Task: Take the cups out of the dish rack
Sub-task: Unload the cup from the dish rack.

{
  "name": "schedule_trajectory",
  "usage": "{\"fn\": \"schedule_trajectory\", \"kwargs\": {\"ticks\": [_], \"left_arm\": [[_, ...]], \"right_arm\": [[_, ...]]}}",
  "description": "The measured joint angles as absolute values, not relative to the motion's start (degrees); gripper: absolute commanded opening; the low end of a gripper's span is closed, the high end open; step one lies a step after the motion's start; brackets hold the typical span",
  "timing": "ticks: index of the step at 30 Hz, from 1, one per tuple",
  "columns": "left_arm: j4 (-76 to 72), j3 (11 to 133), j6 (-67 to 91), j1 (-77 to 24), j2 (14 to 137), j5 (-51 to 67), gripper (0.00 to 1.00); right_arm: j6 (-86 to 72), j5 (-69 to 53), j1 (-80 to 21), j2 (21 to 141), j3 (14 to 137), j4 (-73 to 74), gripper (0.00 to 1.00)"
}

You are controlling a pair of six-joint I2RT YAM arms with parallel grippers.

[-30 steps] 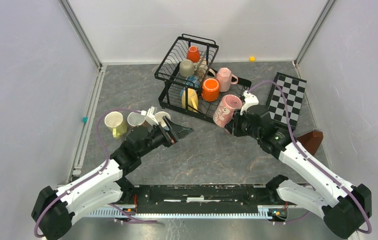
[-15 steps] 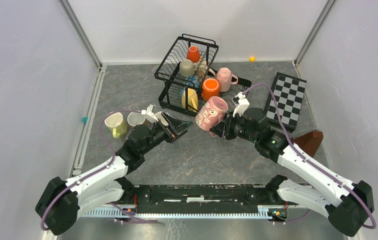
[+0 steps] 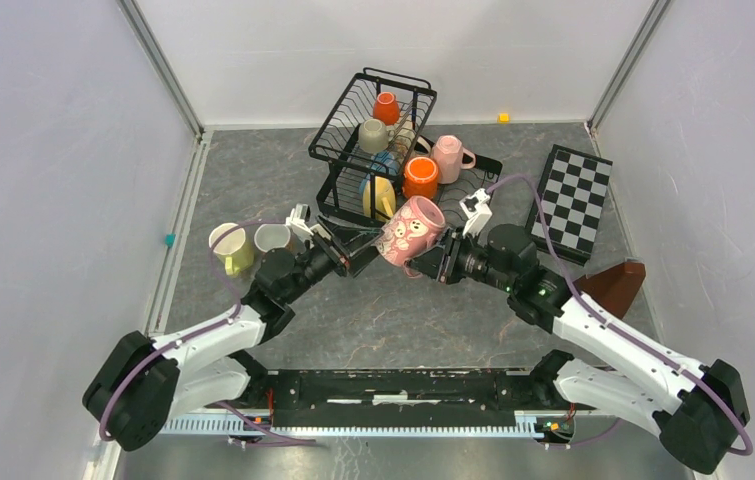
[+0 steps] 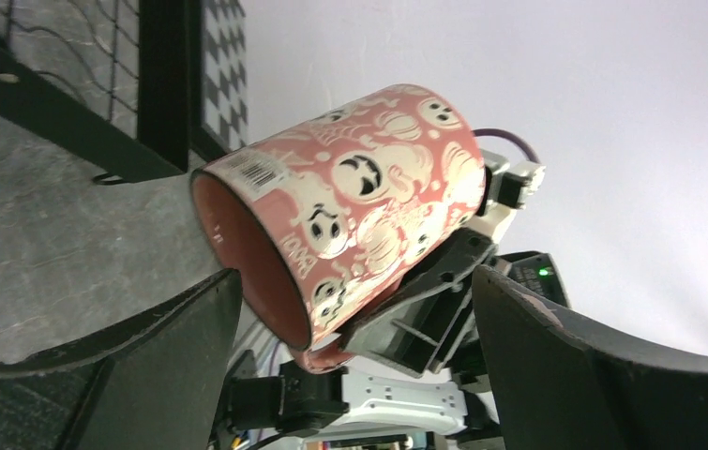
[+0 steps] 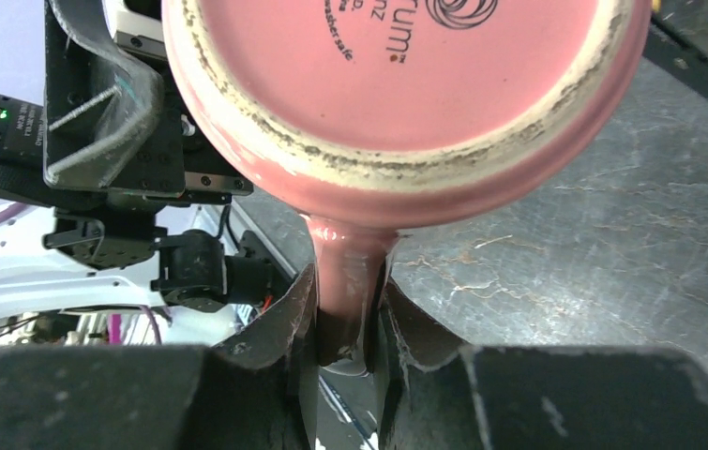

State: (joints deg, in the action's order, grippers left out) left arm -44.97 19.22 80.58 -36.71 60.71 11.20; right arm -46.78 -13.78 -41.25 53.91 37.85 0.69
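A pink cup with a ghost pattern (image 3: 408,228) hangs tilted in the air in front of the dish rack (image 3: 351,112). My right gripper (image 3: 430,262) is shut on its handle (image 5: 345,277), with the cup's base (image 5: 406,84) facing the right wrist camera. My left gripper (image 3: 355,250) is open and its fingers reach toward the cup's mouth (image 4: 247,253) without touching it. The rack holds a small orange cup (image 3: 386,107), a beige one (image 3: 373,135), a yellow one (image 3: 380,198), a larger orange one (image 3: 420,178) and a pink one (image 3: 447,157). A yellow cup (image 3: 230,247) and a white cup (image 3: 272,238) stand on the table at the left.
A black-and-white checkered board (image 3: 573,200) lies to the right of the rack, with a brown object (image 3: 621,283) in front of it. White walls close in the table on three sides. A small yellow block (image 3: 503,117) sits by the back wall.
My right arm has carried the pink ghost cup leftward from beside the rack to the left gripper. The left arm has reached slightly forward to meet it.
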Motion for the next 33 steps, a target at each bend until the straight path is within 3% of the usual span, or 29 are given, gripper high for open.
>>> {"fn": "schedule_trajectory", "kwargs": {"ticks": [17, 33], "left_arm": [[-68.58, 17.47, 91.44, -36.67, 68.14, 14.13, 0.72], [-66.74, 18.9, 93.67, -36.71, 62.67, 16.38, 0.54]], "right_arm": [[-60.69, -18.9, -41.58, 52.69, 27.24, -21.23, 0.0], [-65.76, -20.67, -44.75, 56.36, 26.74, -33.71, 0.0]]}}
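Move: Just ahead of the right fingers, which still hold it by the handle, the pink mug has its middle about 6 cm forward and 1 cm left, roughly level. The open left gripper it is taken to sits some 10 cm left of the right hand and 3 cm forward; from that left hand the mug is about 3 cm ahead and 7 cm right. Below in the rack, the orange cup is 17 cm ahead and 11 cm right of the left hand, the yellow cup 12 cm ahead and 1 cm right. Bringing the two hands together for the handover, the left hand rises about 8 cm and draws back a little, tilting its fingertips up and closing to a bit over half open, one finger in the mug's mouth and the other outside the wall. The right keeps its pinch on the handle and carries the mug up, left and back, about 4 cm up, tipping its fingers up some 25 degrees. ##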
